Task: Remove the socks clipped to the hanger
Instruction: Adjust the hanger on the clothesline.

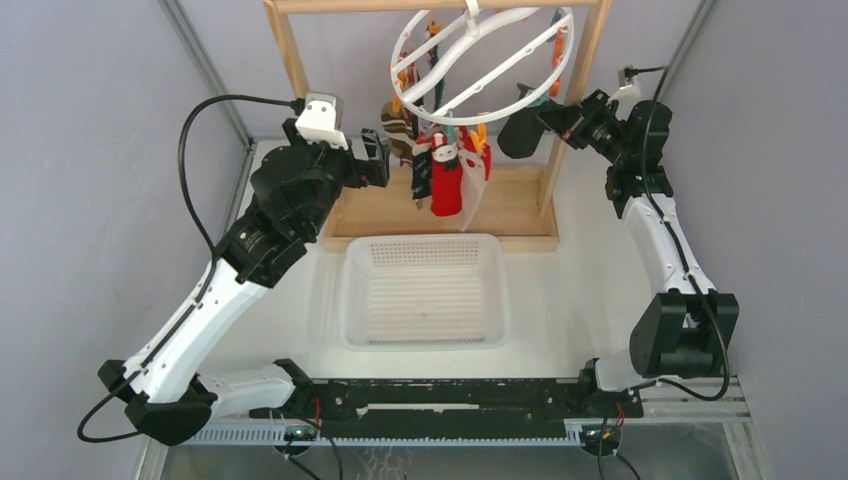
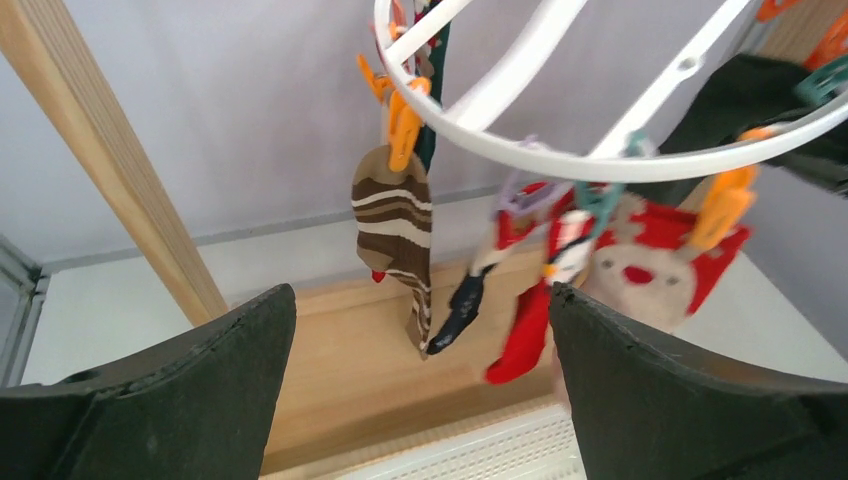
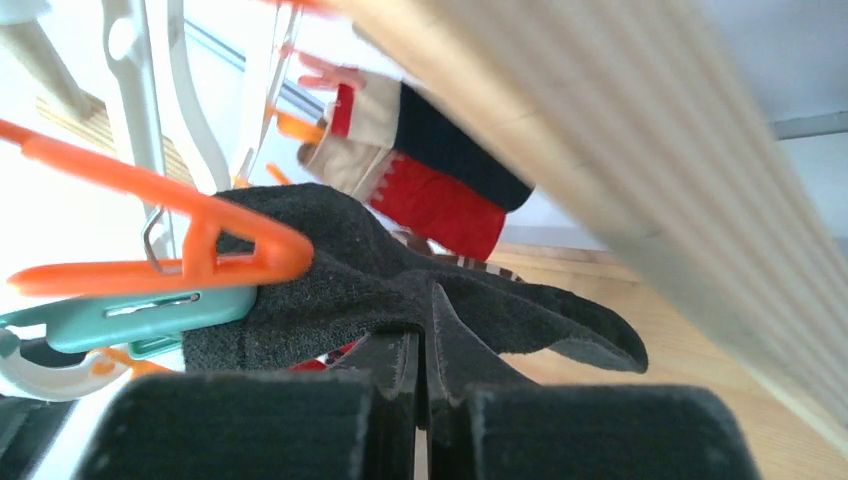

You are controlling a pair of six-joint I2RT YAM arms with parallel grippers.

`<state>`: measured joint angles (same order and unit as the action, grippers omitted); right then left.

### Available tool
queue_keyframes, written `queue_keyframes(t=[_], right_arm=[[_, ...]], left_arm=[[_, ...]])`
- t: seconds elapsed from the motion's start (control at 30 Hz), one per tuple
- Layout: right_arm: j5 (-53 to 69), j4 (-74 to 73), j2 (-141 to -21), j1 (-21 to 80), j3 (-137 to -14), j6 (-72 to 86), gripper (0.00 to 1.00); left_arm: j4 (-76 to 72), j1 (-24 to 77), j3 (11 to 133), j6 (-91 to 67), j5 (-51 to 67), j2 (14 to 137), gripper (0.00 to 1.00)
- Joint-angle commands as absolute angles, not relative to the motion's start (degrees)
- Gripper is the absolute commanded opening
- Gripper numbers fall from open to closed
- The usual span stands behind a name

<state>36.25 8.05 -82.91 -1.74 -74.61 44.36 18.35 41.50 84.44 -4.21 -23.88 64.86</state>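
The round white hanger point(image 1: 480, 60) hangs tilted from the wooden rack's top bar. Several socks point(image 1: 445, 175) dangle from its clips, among them a brown-and-cream striped sock point(image 2: 395, 220), a red sock point(image 2: 520, 345) and a red reindeer sock point(image 2: 660, 265). My left gripper point(image 2: 422, 300) is open just left of this bunch, with nothing between its fingers. At the ring's right side my right gripper point(image 3: 425, 350) is shut on a black sock point(image 3: 400, 270). A teal clip bites that sock's edge, near an orange clip.
The wooden frame rack point(image 1: 300, 60) stands at the back on a flat wooden base point(image 1: 380, 210), and its right post point(image 3: 640, 150) passes close by my right gripper. A white perforated basket point(image 1: 350, 290) sits in front of the base.
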Motion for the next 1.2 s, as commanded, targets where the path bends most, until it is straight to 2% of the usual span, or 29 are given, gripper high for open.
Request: queue_keyframes(t=[0.0, 0.37, 0.67, 0.9, 1.17], right_arm=[[40.10, 16.79, -85.13, -4.32, -74.62, 51.59, 0.00], [41.46, 20.98, -91.54, -6.39, -78.59, 55.93, 0.00], [42.25, 19.32, -96.58, -7.36, -83.82, 55.82, 0.00], [43.60, 19.48, -98.89, -7.38, -84.98, 55.99, 0.00], [44.73, 19.79, -99.40, -7.39, -85.67, 56.47, 0.00]], left_arm=[[14.38, 38.81, 80.60, -7.00, -23.20, 64.34, 1.00], [8.04, 36.10, 72.76, -7.20, -22.00, 66.18, 1.00], [-7.44, 33.44, 62.51, -9.47, -13.53, 69.60, 1.00], [-16.21, 32.51, 59.47, -11.77, -5.63, 72.73, 1.00], [-19.93, 32.28, 58.75, -11.53, -5.28, 75.61, 1.00]])
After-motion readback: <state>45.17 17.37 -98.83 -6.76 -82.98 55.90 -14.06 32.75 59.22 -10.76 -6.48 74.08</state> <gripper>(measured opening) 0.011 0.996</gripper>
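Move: The striped sock hangs roughly 18 cm ahead of the left hand, 4 cm to its right and 10 cm lower; the plain red sock is about 8 cm ahead, 11 cm right and 10 cm below. The right hand already holds the dark sock, its middle some 2 cm ahead, 3 cm left and 2 cm lower. The right post stands about 7 cm ahead of the right hand and 2 cm right, at its height. The open left sinks some 14 cm, reaching forward towards the striped sock; the right drags the dark sock forward. ##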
